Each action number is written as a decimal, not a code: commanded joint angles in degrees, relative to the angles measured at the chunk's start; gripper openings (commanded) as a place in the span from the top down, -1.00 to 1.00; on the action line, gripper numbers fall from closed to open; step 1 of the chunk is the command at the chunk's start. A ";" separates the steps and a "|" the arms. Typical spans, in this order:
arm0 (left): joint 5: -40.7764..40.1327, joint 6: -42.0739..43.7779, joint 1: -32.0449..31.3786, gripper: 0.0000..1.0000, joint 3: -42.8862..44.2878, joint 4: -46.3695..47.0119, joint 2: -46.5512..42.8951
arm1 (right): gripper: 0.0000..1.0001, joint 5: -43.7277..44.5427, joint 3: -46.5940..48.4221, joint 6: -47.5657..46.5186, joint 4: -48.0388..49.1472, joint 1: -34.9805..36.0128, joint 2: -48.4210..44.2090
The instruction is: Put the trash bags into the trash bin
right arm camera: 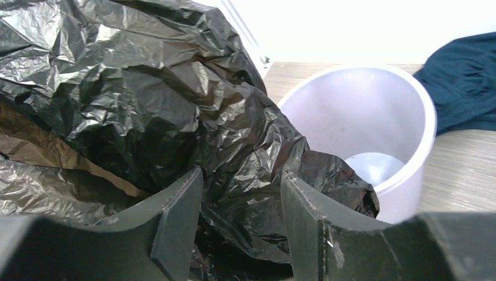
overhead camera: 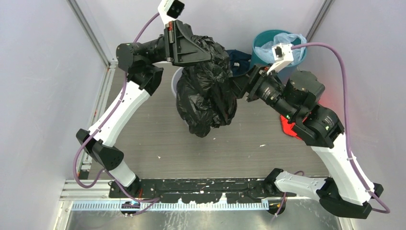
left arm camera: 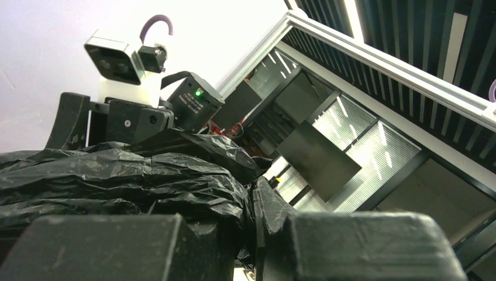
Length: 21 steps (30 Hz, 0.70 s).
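The black trash bag [overhead camera: 207, 93] hangs crumpled in the air above the middle of the table. My left gripper [overhead camera: 203, 56] holds its top from the left; in the left wrist view that gripper [left arm camera: 254, 234] is shut on a fold of the bag [left arm camera: 146, 181]. My right gripper [overhead camera: 238, 86] reaches into the bag's right side. Its fingers [right arm camera: 240, 181] stand apart with loose bag plastic [right arm camera: 146, 99] between them. The light grey trash bin [right arm camera: 327, 111] stands upright just beyond the bag. From above, only a sliver of the bin [overhead camera: 175, 84] shows, behind the bag's left edge.
A teal bin [overhead camera: 265, 42] holding a pale blue plastic bag [overhead camera: 282, 45] stands at the back right. A dark blue cloth [overhead camera: 238, 60] lies between the two bins. Something red [overhead camera: 288, 127] lies under my right arm. White walls close in both sides.
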 commanded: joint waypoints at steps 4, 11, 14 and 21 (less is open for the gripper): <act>0.34 2.40 -0.65 0.70 0.31 0.02 -2.33 | -0.15 -6.67 -0.66 0.01 4.70 -0.09 -2.53; -0.19 3.42 -0.63 0.71 -1.26 -0.32 -2.57 | -0.21 -4.21 -0.07 -2.35 3.48 -0.03 -7.38; -0.49 3.77 -0.63 0.71 -2.03 -0.44 -2.63 | -0.21 -7.85 0.40 -3.61 3.16 -0.09 -7.60; -1.99 3.82 -0.64 0.71 -2.55 -1.61 -1.50 | -0.20 -15.95 1.29 -5.21 3.35 -0.09 -4.58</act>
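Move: The hanging black trash bag's middle is about 8 cm to the right hand's left, roughly level with it in height and reach. The white bin's middle lies about 11 cm ahead, 12 cm left and 34 cm lower; the teal bin is some 28 cm ahead, 25 cm right and 34 cm lower. From the left hand, which already pinches the bag's top, the bag's middle hangs about 13 cm below and 4 cm ahead. Right hand draws back about 6 cm and up some 4, fingers open, while left keeps pinching the bag. ##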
